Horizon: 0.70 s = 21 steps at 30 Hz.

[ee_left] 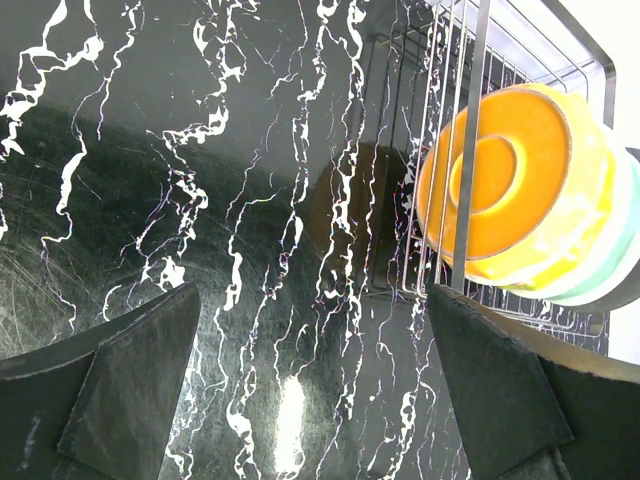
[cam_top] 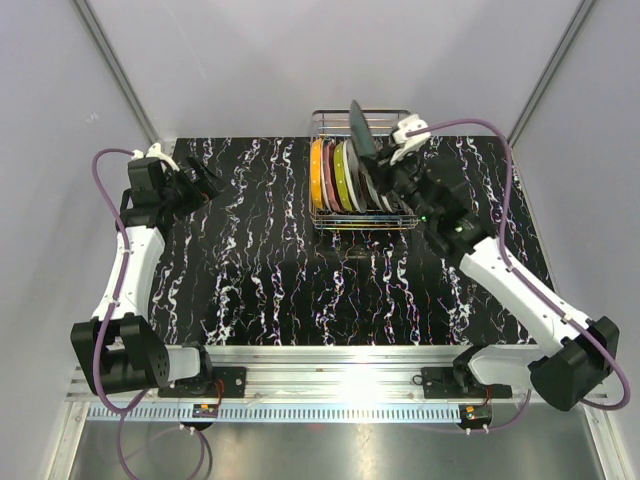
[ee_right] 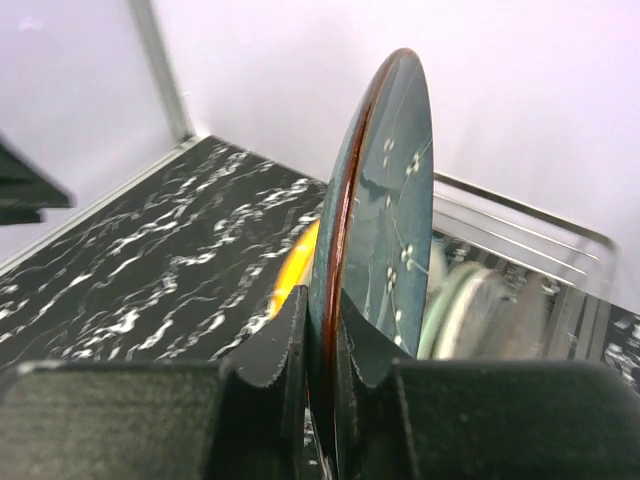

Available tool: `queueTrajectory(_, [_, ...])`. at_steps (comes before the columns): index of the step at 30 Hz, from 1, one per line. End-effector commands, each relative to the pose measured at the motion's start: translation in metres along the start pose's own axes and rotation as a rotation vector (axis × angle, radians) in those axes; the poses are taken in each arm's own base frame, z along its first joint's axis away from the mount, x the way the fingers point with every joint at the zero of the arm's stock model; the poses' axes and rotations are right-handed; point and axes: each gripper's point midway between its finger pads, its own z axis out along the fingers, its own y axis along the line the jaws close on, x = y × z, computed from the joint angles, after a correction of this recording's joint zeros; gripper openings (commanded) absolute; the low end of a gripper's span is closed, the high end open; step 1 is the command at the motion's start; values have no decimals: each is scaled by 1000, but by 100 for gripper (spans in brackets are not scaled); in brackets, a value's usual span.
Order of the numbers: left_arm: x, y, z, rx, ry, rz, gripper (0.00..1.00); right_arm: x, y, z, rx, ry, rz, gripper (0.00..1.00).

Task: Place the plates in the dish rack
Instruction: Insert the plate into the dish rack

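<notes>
The wire dish rack point(cam_top: 395, 116) stands at the back of the table, with several plates on edge in it: orange point(cam_top: 317, 175), pink, yellow-green and others. My right gripper point(cam_top: 385, 152) is shut on the rim of a dark teal plate point(ee_right: 385, 210), holding it upright above the rack's middle. In the right wrist view both fingers point(ee_right: 275, 350) pinch that plate's brown edge. My left gripper point(cam_top: 207, 184) hangs open at the table's left, empty. Its wrist view shows the orange plate point(ee_left: 510, 180) behind the rack's wires point(ee_left: 470, 140).
The black marble-patterned tabletop point(cam_top: 270, 270) spreads in front of the rack. Pale walls close in on the left, back and right. A metal rail point(cam_top: 330, 360) with the arm bases runs along the near edge.
</notes>
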Motion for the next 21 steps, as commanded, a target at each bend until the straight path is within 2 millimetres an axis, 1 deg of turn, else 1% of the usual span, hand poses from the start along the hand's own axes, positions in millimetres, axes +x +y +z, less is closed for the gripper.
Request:
queueTrajectory(1, [-29, -15, -17, 26, -99, 54, 99, -126, -40, -36, 60, -348, 19, 0])
queueTrajectory(3, [-29, -16, -17, 26, -99, 53, 99, -122, -59, -43, 92, -347, 36, 0])
queueTrajectory(4, [-28, -15, -16, 27, -95, 54, 99, -116, -77, -48, 134, -343, 50, 0])
queueTrajectory(6, [-28, -16, -16, 31, -96, 52, 99, -110, -91, -51, 150, -331, 51, 0])
queueTrajectory(7, [-28, -16, -16, 31, -95, 52, 99, -103, -105, -52, 181, -320, 64, 0])
queueTrajectory(10, [-27, -17, -16, 37, -91, 52, 99, -92, -118, -51, 199, -307, 73, 0])
queueTrajectory(12, [-28, -18, -16, 39, -93, 53, 99, -80, -128, -45, 206, -289, 79, 0])
queueTrajectory(16, [-26, -19, -16, 50, -88, 50, 99, -58, -138, -31, 194, -254, 98, 0])
queueTrajectory(19, [-24, -19, -14, 53, -78, 45, 99, -38, -142, -15, 180, -220, 100, 0])
queueTrajectory(21, [-26, -20, -14, 54, -83, 47, 99, -31, -144, -10, 182, -208, 98, 0])
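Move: From the right hand, which already pinches the dark grey plate, the free slot at the rack's right end lies about 12 cm to the right, some 10 cm ahead and 20 cm below. The last grey plate in the rack is about 4 cm left of that slot, level with it; the rack's right side is about 3 cm to its right, and the watermelon plate about 17 cm to its left. From the left hand, that slot is roughly 56 cm right, 7 cm ahead and 6 cm below. Carry the plate with the right hand fast across the racked plates, about 15 cm to the right and slightly forward, turning the wrist clockwise some 15 degrees. Over the rack's right end, stop the sideways sweep and bring it forward and down about 6 cm towards the free slot, tipping the fingers slightly down and keeping the pinch on the plate's near edge. ##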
